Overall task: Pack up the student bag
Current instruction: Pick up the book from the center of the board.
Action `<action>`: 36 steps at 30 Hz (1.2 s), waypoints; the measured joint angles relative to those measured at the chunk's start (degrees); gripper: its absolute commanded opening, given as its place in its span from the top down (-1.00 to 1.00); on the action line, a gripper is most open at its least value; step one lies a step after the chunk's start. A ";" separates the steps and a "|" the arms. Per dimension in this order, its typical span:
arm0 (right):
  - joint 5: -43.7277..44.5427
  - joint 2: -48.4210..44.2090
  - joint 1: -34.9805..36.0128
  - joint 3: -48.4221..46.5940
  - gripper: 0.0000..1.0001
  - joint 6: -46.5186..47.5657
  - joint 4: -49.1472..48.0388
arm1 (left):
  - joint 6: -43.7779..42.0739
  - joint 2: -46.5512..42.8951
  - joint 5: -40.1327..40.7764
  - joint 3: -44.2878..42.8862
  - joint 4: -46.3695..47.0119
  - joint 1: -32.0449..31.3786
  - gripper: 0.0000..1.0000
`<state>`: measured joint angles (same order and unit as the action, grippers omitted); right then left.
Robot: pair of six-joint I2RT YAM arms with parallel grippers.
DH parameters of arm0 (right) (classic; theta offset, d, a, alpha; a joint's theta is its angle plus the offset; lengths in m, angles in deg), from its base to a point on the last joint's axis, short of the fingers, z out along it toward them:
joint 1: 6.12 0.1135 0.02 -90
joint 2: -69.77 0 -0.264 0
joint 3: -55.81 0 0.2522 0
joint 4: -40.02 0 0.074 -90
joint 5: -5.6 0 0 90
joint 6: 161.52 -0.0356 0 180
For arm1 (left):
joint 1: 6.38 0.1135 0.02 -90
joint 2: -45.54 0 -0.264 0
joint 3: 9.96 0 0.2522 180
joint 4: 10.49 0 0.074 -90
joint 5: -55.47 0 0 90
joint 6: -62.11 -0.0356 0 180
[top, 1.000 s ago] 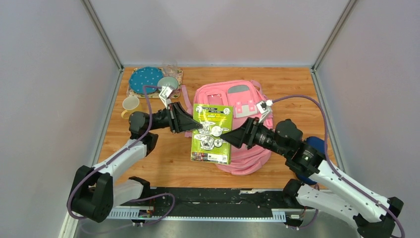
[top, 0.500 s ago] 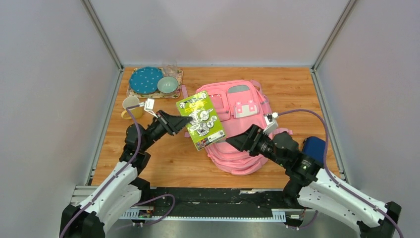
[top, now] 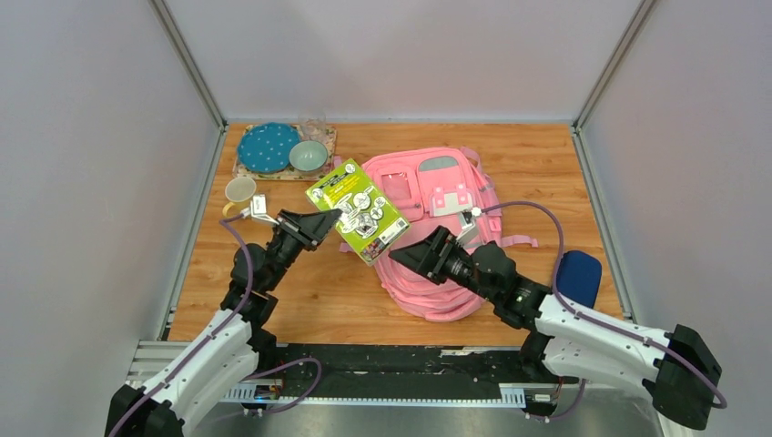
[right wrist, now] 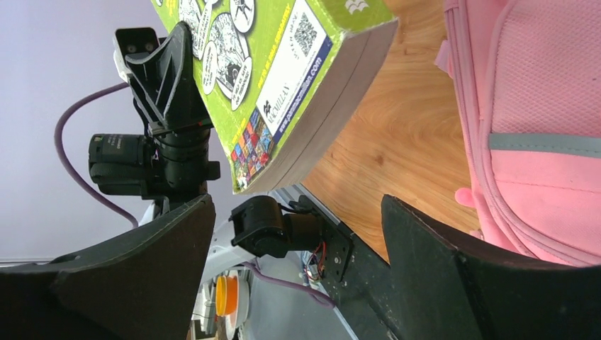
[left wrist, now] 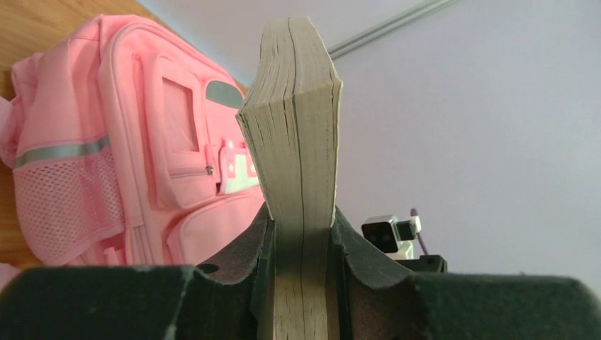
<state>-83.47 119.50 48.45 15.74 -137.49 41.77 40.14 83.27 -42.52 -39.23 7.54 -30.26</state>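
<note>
The student bag (top: 440, 228) is a large pink backpack lying flat mid-table; it also shows in the left wrist view (left wrist: 135, 149) and the right wrist view (right wrist: 546, 106). My left gripper (top: 326, 219) is shut on the near left edge of a thick green paperback book (top: 357, 210), holding it tilted in the air over the bag's left side. The left wrist view shows the book's page edge (left wrist: 298, 120) clamped between both fingers (left wrist: 244, 248). My right gripper (top: 402, 255) stands open just below the book's near corner, apart from it, with nothing between its fingers (right wrist: 418, 234). The book's green cover (right wrist: 262, 64) hangs ahead of them.
A blue dotted plate (top: 269, 147) and a grey-green bowl (top: 309, 156) sit on a mat at the back left, with a yellow cup (top: 239, 189) just in front. A small dark blue case (top: 578, 278) lies at the right edge of the table.
The right gripper has opened, let go of the book's right edge and drawn back. The left gripper has carried the book down and to the left, turning it slantwise.
</note>
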 measured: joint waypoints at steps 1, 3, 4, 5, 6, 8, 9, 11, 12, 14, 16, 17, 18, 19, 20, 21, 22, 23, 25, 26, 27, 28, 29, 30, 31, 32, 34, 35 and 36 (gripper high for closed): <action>0.09 0.63 0.00 0.04 -0.81 -0.35 -0.81 | 0.57 -0.02 0.55 0.17 0.61 -0.20 1.00; 0.17 2.19 0.00 0.15 -0.81 -1.25 -3.39 | 1.79 -0.02 1.36 0.72 1.75 -0.66 1.00; 0.31 2.97 0.00 0.17 -0.81 -1.66 -4.85 | 2.51 -0.02 1.70 1.18 2.34 -0.90 1.00; 0.42 3.48 0.00 0.22 -0.82 -1.81 -5.75 | 3.30 0.04 1.95 1.79 3.19 -1.09 1.00; 0.63 4.02 0.02 0.22 -0.82 -2.08 -6.69 | 3.91 0.13 2.14 2.36 3.80 -1.25 1.00; 1.05 4.92 0.00 0.22 -0.82 -2.40 -8.57 | 5.38 0.59 2.38 3.56 5.25 -1.53 1.00; 1.29 5.35 0.00 0.22 -0.82 -2.49 -9.51 | 5.99 0.87 2.51 4.02 5.70 -1.68 1.00; 1.77 6.16 0.00 0.22 -0.82 -2.62 -10.91 | 7.43 1.77 2.80 5.09 7.23 -2.10 1.00; 1.95 6.54 0.00 0.20 -0.82 -2.67 -11.30 | 7.96 2.05 3.02 5.46 7.80 -2.29 1.00; 2.29 7.87 0.00 0.00 -0.82 -2.82 -11.93 | 8.81 2.51 3.54 6.29 9.27 -2.75 1.00; 2.67 9.42 0.00 -0.09 -0.82 -3.28 -12.55 | 9.05 2.69 4.09 6.73 10.25 -2.95 1.00; 2.69 10.12 0.00 -0.11 -0.81 -3.45 -12.79 | 9.07 2.73 4.31 6.91 10.67 -3.04 1.00; 2.71 10.91 0.00 -0.11 -0.81 -3.74 -13.18 | 9.07 2.73 4.52 7.02 10.91 -3.15 1.00; 2.71 11.50 0.00 -0.11 -0.81 -3.91 -13.55 | 9.07 2.73 4.61 7.06 11.04 -3.17 1.00; 2.69 12.04 0.00 -0.11 -0.81 -4.20 -13.88 | 9.11 2.73 4.94 7.23 11.34 -3.21 1.00; 2.69 12.57 0.02 -0.11 -0.81 -4.37 -14.14 | 9.29 2.73 5.16 7.39 11.63 -3.34 1.00; 2.67 13.00 0.02 -0.11 -0.81 -4.55 -14.47 | 9.60 2.75 5.31 7.56 12.15 -3.54 1.00; 2.67 13.40 0.00 -0.13 -0.80 -4.63 -14.75 | 9.75 2.75 5.33 7.63 12.70 -3.78 1.00; 2.67 13.90 0.02 -0.31 -0.80 -4.76 -15.04 | 9.94 2.86 5.42 7.65 13.53 -4.28 1.00; 2.64 14.14 0.02 -0.44 -0.79 -4.79 -15.21 | 10.10 2.95 5.46 7.65 13.94 -4.46 1.00; 2.64 14.38 0.02 -0.59 -0.78 -4.83 -15.58 | 10.16 3.02 5.53 7.65 14.38 -4.66 1.00; 2.64 14.60 0.02 -0.72 -0.74 -4.94 -16.00 | 10.16 3.08 5.53 7.65 14.71 -4.79 1.00; 2.64 14.80 0.02 -0.85 -0.72 -4.96 -16.39 | 10.19 3.26 5.53 7.65 15.02 -4.96 1.00; 2.64 14.97 0.02 -0.98 -0.68 -5.01 -16.76 | 10.21 3.52 5.53 7.65 15.41 -5.16 1.00; 2.60 15.23 0.02 -1.14 -0.59 -5.16 -17.57 | 10.21 3.82 5.57 7.65 15.80 -5.46 1.00; 2.56 15.47 0.02 -1.29 -0.52 -5.18 -18.14 | 10.23 4.02 5.60 7.65 16.04 -5.70 1.00; 2.32 16.20 0.02 -1.53 -0.24 -5.53 -20.02 | 10.23 4.70 5.57 7.76 16.96 -6.27 1.00; 2.10 16.57 0.04 -1.62 -0.16 -5.86 -21.03 | 10.25 4.96 5.60 7.80 17.33 -6.49 1.00; 1.92 16.87 0.04 -1.64 -0.06 -6.10 -21.92 | 10.29 5.18 5.60 7.89 17.70 -6.56 1.00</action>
<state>-81.55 136.38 48.49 14.10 -143.59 19.84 50.43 88.45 -36.93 -31.34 25.24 -36.82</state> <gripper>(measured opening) 0.664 0.307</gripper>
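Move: The left hand still grips the green book by its left long edge, the book's middle about 4 cm to its right, 1 cm ahead and level. From the open right hand, the book's middle is some 9 cm ahead, 8 cm left and perhaps 3 cm higher. The pink bag's middle is roughly 6 cm ahead, 10 cm right and 14 cm below the right hand; the green bowl is about 27 cm ahead, 22 cm left and 17 cm below it. Leftward and forward, about 5 cm in all, the right hand slides its open fingers over and under the book's near right corner, dipping slightly and rising again, then starts closing. The left hand keeps its hold, sinks about 2 cm before recovering half, drifts slightly back and right, and rolls some 10 degrees, lifting its right side. ##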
